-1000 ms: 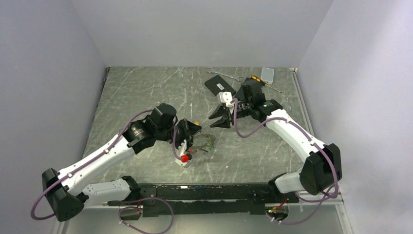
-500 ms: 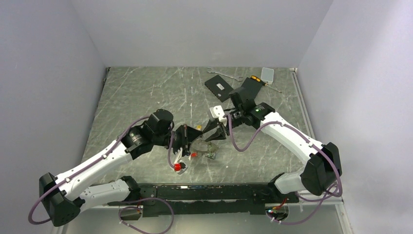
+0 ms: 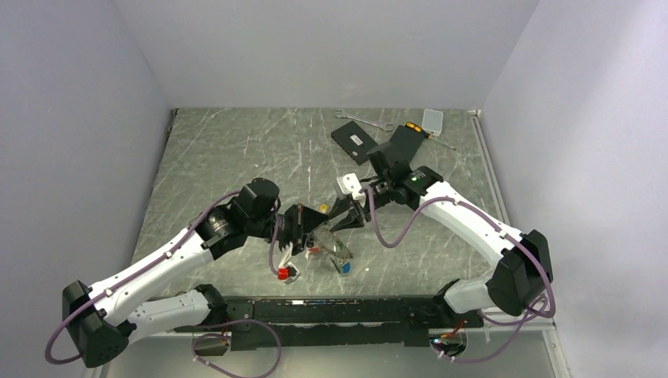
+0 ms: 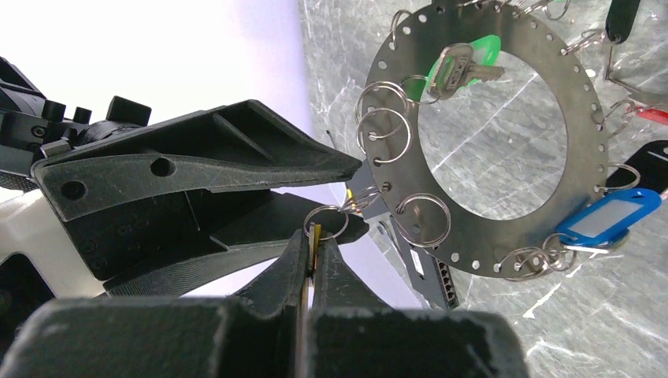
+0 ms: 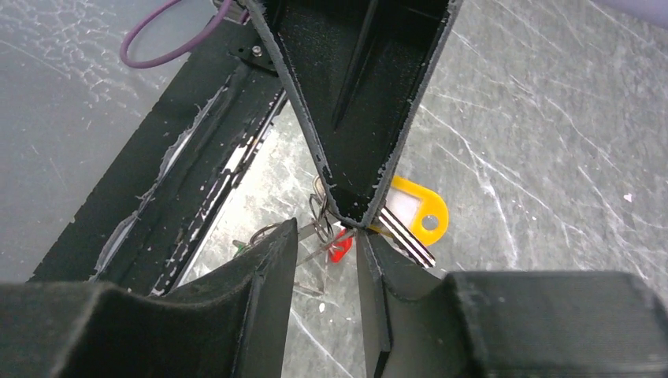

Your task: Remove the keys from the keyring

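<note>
The keyring [image 4: 398, 71] is a flat dark perforated ring that hangs in the air from small split rings. It carries green [image 4: 473, 59], blue [image 4: 606, 220] and red [image 4: 650, 116] keys. My left gripper [image 4: 313, 236] is shut on the yellow key [image 5: 417, 216], whose split ring joins it to the keyring. In the top view the keyring [image 3: 335, 248] dangles below the left gripper [image 3: 311, 223]. My right gripper [image 5: 327, 240] is open, its tips right at the left gripper's tips, with a split ring and a red key [image 5: 340, 246] showing in the gap. It touches nothing that I can make out.
At the back of the table lie a black flat box [image 3: 356, 142], a silver wrench [image 3: 362, 121], a second dark box [image 3: 403, 142] and a small clear case [image 3: 432, 120]. Grey walls close in left, right and behind. The arms' black base rail [image 3: 331, 311] runs along the near edge.
The right gripper has come left and down until its tips meet the left gripper's tips. The left gripper has shifted slightly nearer, and the keyring has swung lower beneath it.
</note>
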`<state>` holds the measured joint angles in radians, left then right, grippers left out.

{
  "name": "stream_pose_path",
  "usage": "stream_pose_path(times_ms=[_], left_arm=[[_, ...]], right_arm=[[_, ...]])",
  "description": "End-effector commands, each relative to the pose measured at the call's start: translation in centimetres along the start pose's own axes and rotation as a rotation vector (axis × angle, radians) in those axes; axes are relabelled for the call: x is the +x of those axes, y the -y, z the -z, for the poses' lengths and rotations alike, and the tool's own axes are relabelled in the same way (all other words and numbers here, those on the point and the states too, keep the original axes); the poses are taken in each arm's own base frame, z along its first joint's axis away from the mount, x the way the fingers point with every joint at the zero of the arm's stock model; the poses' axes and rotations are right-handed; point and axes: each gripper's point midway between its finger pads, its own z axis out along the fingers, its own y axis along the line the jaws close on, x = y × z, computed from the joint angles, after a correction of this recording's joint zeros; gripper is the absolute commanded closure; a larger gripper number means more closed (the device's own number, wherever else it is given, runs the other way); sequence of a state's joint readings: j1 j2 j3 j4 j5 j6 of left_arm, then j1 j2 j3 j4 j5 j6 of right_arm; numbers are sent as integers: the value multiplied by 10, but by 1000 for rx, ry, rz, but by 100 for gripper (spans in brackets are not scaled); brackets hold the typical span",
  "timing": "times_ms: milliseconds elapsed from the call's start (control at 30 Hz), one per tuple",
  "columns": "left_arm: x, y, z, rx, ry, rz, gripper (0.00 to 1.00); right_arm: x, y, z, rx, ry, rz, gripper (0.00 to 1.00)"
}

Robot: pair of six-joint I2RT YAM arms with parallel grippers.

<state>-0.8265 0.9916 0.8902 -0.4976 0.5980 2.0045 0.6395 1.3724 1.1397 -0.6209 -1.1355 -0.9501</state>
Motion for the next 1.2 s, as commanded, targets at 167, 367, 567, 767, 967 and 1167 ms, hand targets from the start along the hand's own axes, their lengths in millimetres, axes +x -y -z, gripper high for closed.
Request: stream_pose_path(times_ms=[167, 367, 567, 767, 967, 1167], left_arm=[[-4, -25, 6, -63, 12, -102, 100], [-1, -21, 12, -47, -20, -80, 100], [0, -7, 16, -21, -54, -36, 100], [0, 5, 13, -6, -61, -24, 100], [3, 4, 10, -13, -67, -25, 100], [8, 4, 10, -11, -91, -5, 100]], right_arm=[[-20, -2, -3, -16, 48, 39, 86], [-16, 5, -1, 28, 21, 10, 100], [-27, 14, 9, 58, 87, -58, 100], [-42, 22, 16, 59, 187, -162, 100], [-49, 30, 21, 70, 273, -252, 100], [-46, 32, 22, 82, 286, -284, 100]])
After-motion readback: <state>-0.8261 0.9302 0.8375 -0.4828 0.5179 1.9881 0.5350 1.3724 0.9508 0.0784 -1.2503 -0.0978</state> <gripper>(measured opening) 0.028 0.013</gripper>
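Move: The split ring joining the left hand's keys to the keyring lies almost between the right hand's open fingers, about 1 cm to the left and 1 cm up. The metal keyring plate's middle hangs some 7 cm below that hand, about 1 cm back and straight under sideways, and the yellow tag sits about 4 cm ahead and 3 cm left at nearly fingertip height. From the left hand, that ring is about 1 cm right and 1 cm back. The small ring between the left hand's keys and the plate gets pinched as the right fingers close from roughly 40 percent open to shut. Then the right hand carries its grip forward about 3 cm and up 2 cm, rolling some 25 degrees so its forward side dips. The left keeps its grip on the yellow-tagged keys and draws about 1.5 cm to the left. ##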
